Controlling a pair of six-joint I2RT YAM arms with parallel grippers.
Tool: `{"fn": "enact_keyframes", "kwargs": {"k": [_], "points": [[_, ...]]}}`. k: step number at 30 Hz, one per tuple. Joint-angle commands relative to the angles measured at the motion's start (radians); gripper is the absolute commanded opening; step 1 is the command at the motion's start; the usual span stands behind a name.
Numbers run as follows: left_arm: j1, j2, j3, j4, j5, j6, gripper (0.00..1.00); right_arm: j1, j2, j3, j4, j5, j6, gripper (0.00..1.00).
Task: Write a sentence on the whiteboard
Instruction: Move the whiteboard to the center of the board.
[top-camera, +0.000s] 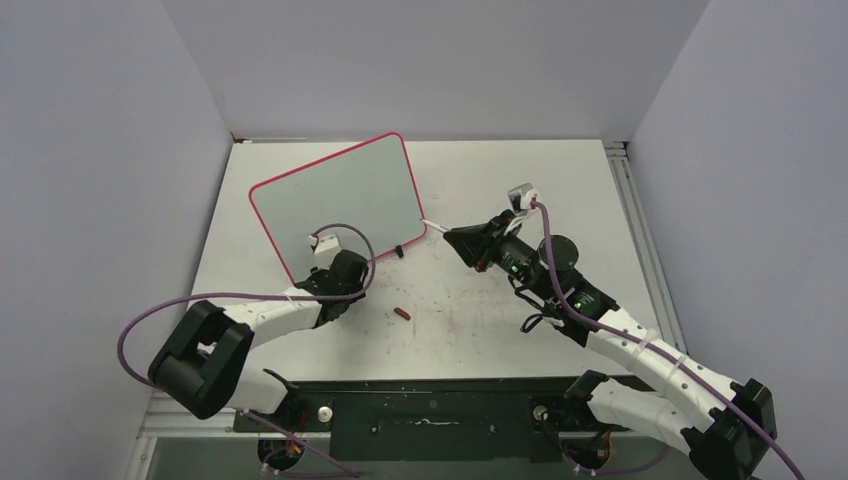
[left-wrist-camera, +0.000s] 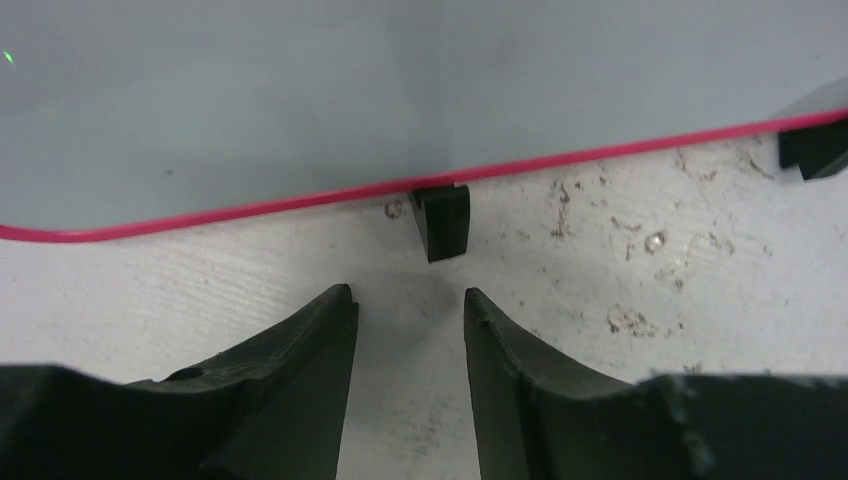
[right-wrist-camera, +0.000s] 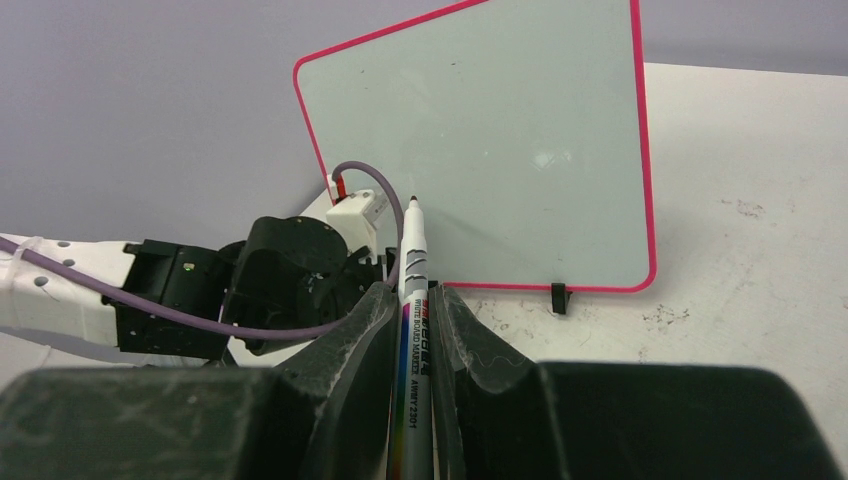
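The whiteboard (top-camera: 340, 195), grey-white in a thin pink frame, stands tilted at the back left on small black feet. Its face (right-wrist-camera: 500, 140) shows no writing, so the sentence is not yet written. My left gripper (left-wrist-camera: 407, 292) is open and low on the table at the board's near edge. One black foot (left-wrist-camera: 441, 220) lies just beyond its fingertips, and nothing is between them. My right gripper (right-wrist-camera: 415, 290) is shut on a whiteboard marker (right-wrist-camera: 412, 330). The marker's uncapped tip (right-wrist-camera: 414, 201) points at the board's right part, a short way off it (top-camera: 428, 224).
A small red-brown marker cap (top-camera: 402, 315) lies on the scuffed white tabletop (top-camera: 480, 310) between the arms. The second black foot (top-camera: 398, 250) sits at the board's near right corner. Grey walls close in the table on three sides.
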Motion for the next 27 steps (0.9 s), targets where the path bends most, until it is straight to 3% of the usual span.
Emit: {"fn": "enact_keyframes", "kwargs": {"k": [1, 9, 20, 27], "points": [[-0.012, 0.057, 0.055, 0.114, -0.083, -0.01, 0.41, 0.011, 0.001, -0.008, 0.078, 0.005, 0.002, 0.05], [-0.012, 0.171, 0.106, 0.134, -0.121, 0.004, 0.38, 0.013, 0.013, -0.007, 0.084, 0.001, -0.005, 0.05], [0.007, 0.192, 0.106, 0.118, -0.167, -0.013, 0.32, 0.015, 0.029, -0.008, 0.093, -0.01, -0.002, 0.05], [0.017, 0.192, 0.103, 0.127, -0.158, -0.005, 0.14, 0.015, 0.031, -0.01, 0.098, -0.015, 0.003, 0.05]]}}
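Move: The left clip on the whiteboard's near edge is about 4 cm straight ahead of the open left hand, barely lower. The whiteboard's middle lies some 20 cm ahead and 2 cm left, its right clip about 10 cm ahead and 12 cm right; the red marker cap lies 6 cm back and 12 cm right. From the marker-holding right hand, the left clip is roughly 8 cm ahead, 21 cm left and 28 cm below. The left hand slides about 4 cm forward, low over the table, and pinches the whiteboard's left clip. ##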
